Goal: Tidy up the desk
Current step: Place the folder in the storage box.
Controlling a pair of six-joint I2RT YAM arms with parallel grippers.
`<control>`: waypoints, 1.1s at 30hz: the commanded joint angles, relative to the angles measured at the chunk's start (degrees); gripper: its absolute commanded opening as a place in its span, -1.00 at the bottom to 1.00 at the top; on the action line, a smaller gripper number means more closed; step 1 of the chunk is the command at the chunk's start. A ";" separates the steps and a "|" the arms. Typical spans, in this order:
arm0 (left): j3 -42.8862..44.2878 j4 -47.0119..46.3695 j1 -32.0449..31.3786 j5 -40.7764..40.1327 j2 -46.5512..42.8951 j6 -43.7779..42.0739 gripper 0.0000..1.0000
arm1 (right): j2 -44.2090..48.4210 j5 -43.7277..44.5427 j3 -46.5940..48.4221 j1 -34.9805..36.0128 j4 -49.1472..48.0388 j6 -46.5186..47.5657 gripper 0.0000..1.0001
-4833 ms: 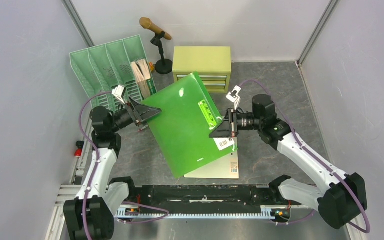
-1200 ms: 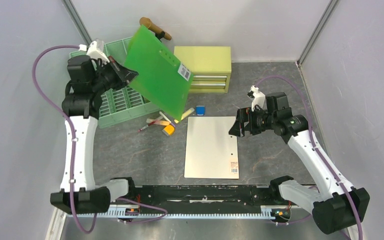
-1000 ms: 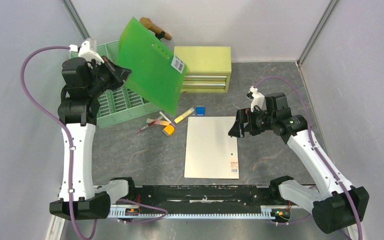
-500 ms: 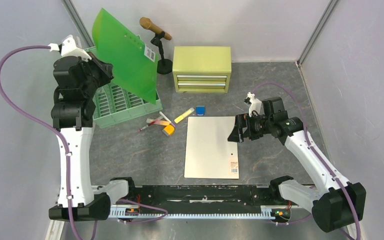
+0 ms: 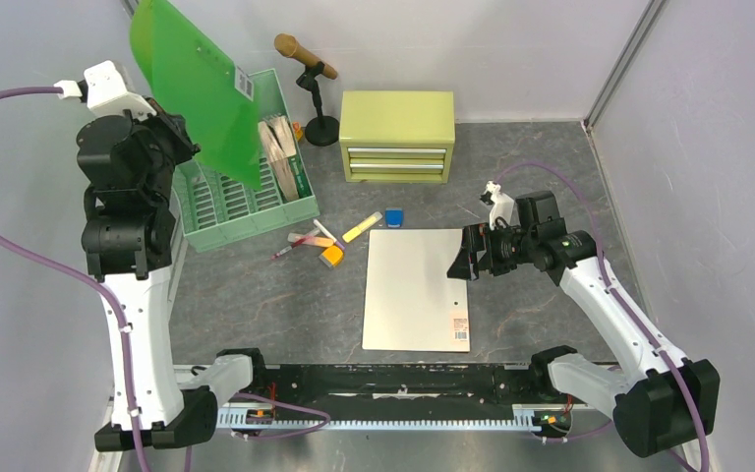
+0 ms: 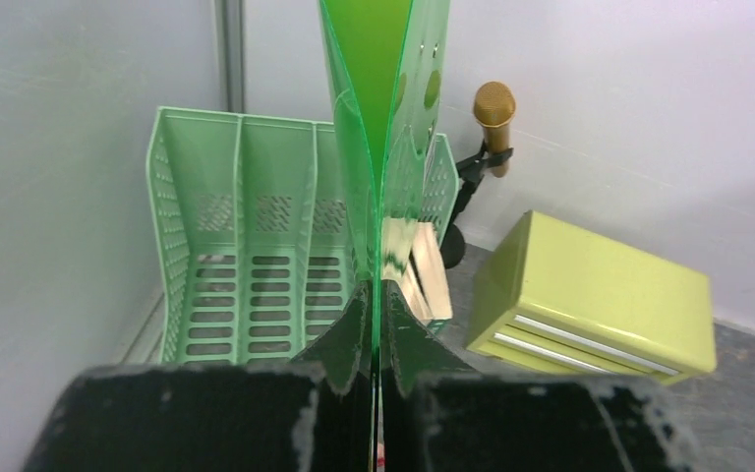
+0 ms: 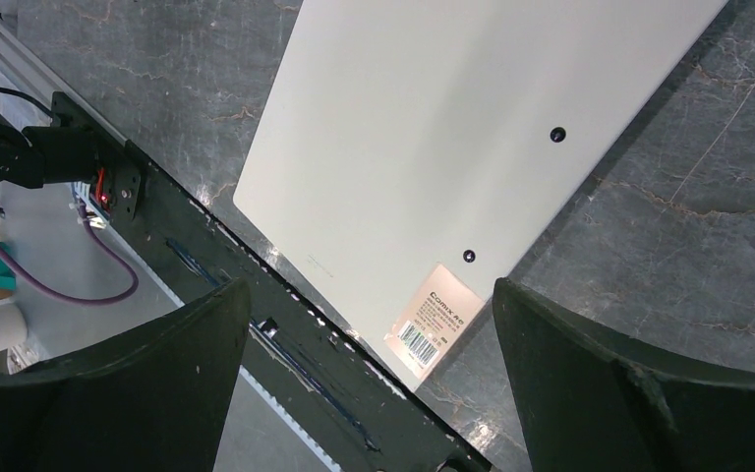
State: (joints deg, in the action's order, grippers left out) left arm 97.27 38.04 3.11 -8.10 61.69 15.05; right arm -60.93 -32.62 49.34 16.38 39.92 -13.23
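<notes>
My left gripper (image 5: pixel 185 146) is shut on the lower edge of a bright green folder (image 5: pixel 197 84), which stands nearly upright in the air over the green file rack (image 5: pixel 241 202). In the left wrist view the folder (image 6: pixel 383 118) rises edge-on from between the fingers (image 6: pixel 354 329), above the rack's slots (image 6: pixel 256 285). A cream folder (image 5: pixel 415 290) lies flat on the dark grey desk (image 5: pixel 275 305). My right gripper (image 5: pixel 460 264) hovers open at that folder's right edge. The right wrist view has the cream folder (image 7: pixel 452 147) below the gripper (image 7: pixel 369 290), with nothing held.
A yellow-green two-drawer cabinet (image 5: pixel 397 135) stands at the back, and a microphone on a stand (image 5: pixel 305 57) is to its left. Pens, an orange piece (image 5: pixel 331 257) and a blue block (image 5: pixel 394 215) lie loose between the rack and the cream folder. Pale sheets (image 5: pixel 277 147) fill the rack's right slot.
The left arm has carried the green folder up and to the left, from over the desk to above the file rack, turning it more upright. The right gripper has opened and moved down and sideways.
</notes>
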 commanded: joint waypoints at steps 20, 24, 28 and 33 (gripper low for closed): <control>-10.58 -6.29 -0.22 -5.93 -2.16 -3.18 -0.96 | 0.35 -2.24 -1.27 -0.12 -2.13 -0.86 0.97; -11.18 -7.27 -0.23 -3.68 -1.54 -3.19 -0.95 | 0.10 -3.08 -1.27 -0.15 -2.87 -1.59 0.97; -11.19 -7.12 -0.22 -5.26 -0.66 -2.88 -0.96 | -0.14 -3.17 -1.27 -0.12 -2.96 -1.69 0.97; -11.70 -7.79 -0.22 -7.60 -0.22 -2.46 -0.95 | -0.11 -3.23 -1.26 -0.12 -2.86 -1.76 0.97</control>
State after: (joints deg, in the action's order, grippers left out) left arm 85.30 36.34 3.05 -13.61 61.58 11.31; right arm -60.97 -34.74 48.18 16.38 38.65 -14.72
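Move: The left hand holds the folder high, with the storage box's middle about 22 cm ahead, 4 cm to its left and 38 cm below. The books in the box are some 22 cm ahead and 8 cm right; the microphone stands about 38 cm ahead and 14 cm right, the cabinet roughly 30 cm ahead and 30 cm right, all well below. From the right hand the box is about 30 cm ahead, 52 cm left and 4 cm lower. Still pinching the green folder by its edge, the left hand first drifts about 2.5 cm left, turning slightly counter-clockwise and bringing the folder across towards the open slots left of the books. It then sinks about 8 cm towards the storage box, tipping its fingers some 10 degrees downward and easing forward a couple of centimetres, the grip staying shut. ##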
